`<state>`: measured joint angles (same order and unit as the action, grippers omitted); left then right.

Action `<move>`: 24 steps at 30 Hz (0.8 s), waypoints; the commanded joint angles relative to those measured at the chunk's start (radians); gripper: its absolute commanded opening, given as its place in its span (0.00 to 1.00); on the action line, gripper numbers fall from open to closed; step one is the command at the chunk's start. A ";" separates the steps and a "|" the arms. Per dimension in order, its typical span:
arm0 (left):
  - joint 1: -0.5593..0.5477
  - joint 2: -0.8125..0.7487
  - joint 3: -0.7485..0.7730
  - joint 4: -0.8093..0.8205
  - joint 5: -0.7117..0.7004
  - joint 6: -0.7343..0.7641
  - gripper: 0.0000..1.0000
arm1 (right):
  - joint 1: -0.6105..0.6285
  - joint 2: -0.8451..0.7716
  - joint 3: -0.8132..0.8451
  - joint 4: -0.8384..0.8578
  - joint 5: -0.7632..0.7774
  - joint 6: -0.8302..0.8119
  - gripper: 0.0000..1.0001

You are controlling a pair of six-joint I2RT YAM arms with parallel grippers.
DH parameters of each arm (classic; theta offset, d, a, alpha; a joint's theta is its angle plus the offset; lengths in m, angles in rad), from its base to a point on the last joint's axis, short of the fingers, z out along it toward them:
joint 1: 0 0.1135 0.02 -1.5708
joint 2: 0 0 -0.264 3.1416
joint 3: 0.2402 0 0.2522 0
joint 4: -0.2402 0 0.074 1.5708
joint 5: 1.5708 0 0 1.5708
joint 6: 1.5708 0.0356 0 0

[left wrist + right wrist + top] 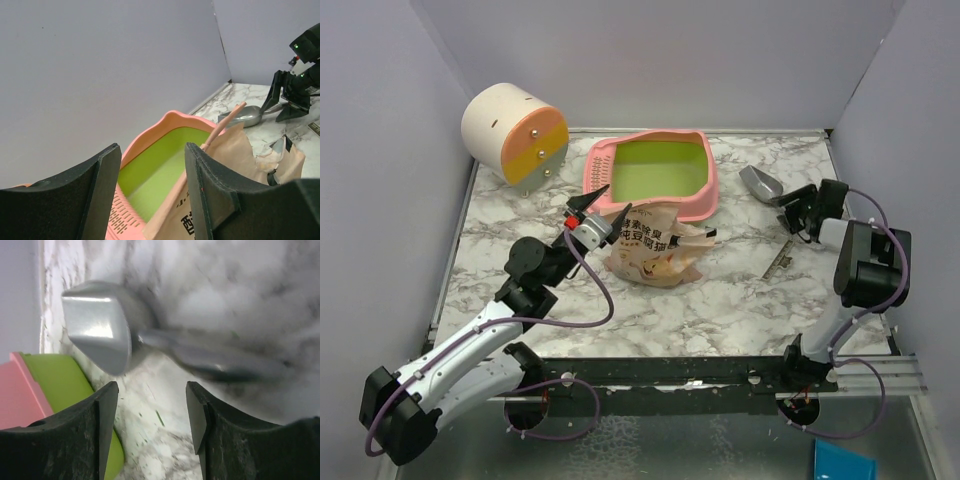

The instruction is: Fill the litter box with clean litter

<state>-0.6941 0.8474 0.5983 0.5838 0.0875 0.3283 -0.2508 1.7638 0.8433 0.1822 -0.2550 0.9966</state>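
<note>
The litter box is a pink tray with a lime-green basin and a slotted sieve end, at the back centre of the table. The basin shows bare green in the left wrist view. No clean litter granules show in any view. A beige printed pouch leans against the box's near rim. My left gripper is open and empty, just left of the pouch's top, fingers either side of the pouch edge. My right gripper is open and empty, just short of the grey scoop, whose handle lies across its view.
A cream-and-orange cylinder lies at the back left. The grey scoop lies right of the box. A thin metal strip lies near the right arm. Grey walls close three sides.
</note>
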 commanded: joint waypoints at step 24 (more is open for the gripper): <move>-0.003 -0.005 0.041 -0.031 -0.012 -0.015 0.57 | 0.062 0.282 0.470 -0.304 0.104 -0.283 0.10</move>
<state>-0.6941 0.8406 0.6003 0.5484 0.0616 0.3260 -0.2054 2.0312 1.3277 -0.1299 -0.1680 0.7456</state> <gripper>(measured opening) 0.566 0.253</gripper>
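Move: The scoop lies just in front of the right hand, its middle about 5 cm ahead, 2 cm to the left and 2 cm lower, with the bowl at its far left end and the handle running back to the right. From this same hand the litter box is some 9 cm ahead and 34 cm left, and the cutter about 11 cm back and 1 cm left. The scoop lies from the left hand some 17 cm ahead, 38 cm right and 32 cm below. The right hand sweeps forward about 8 cm over the first half, drifting roughly 3 cm right and rising a couple of centimetres on the way, so that its fingers come up to the neck end of the scoop. It then sinks back to about its starting height, easing a little back and left while the wrist tips its left side down and turns counter-clockwise, both by roughly 10 degrees, and near the end the fingers close from half open to about a quarter around the back of the bowl by the neck. ##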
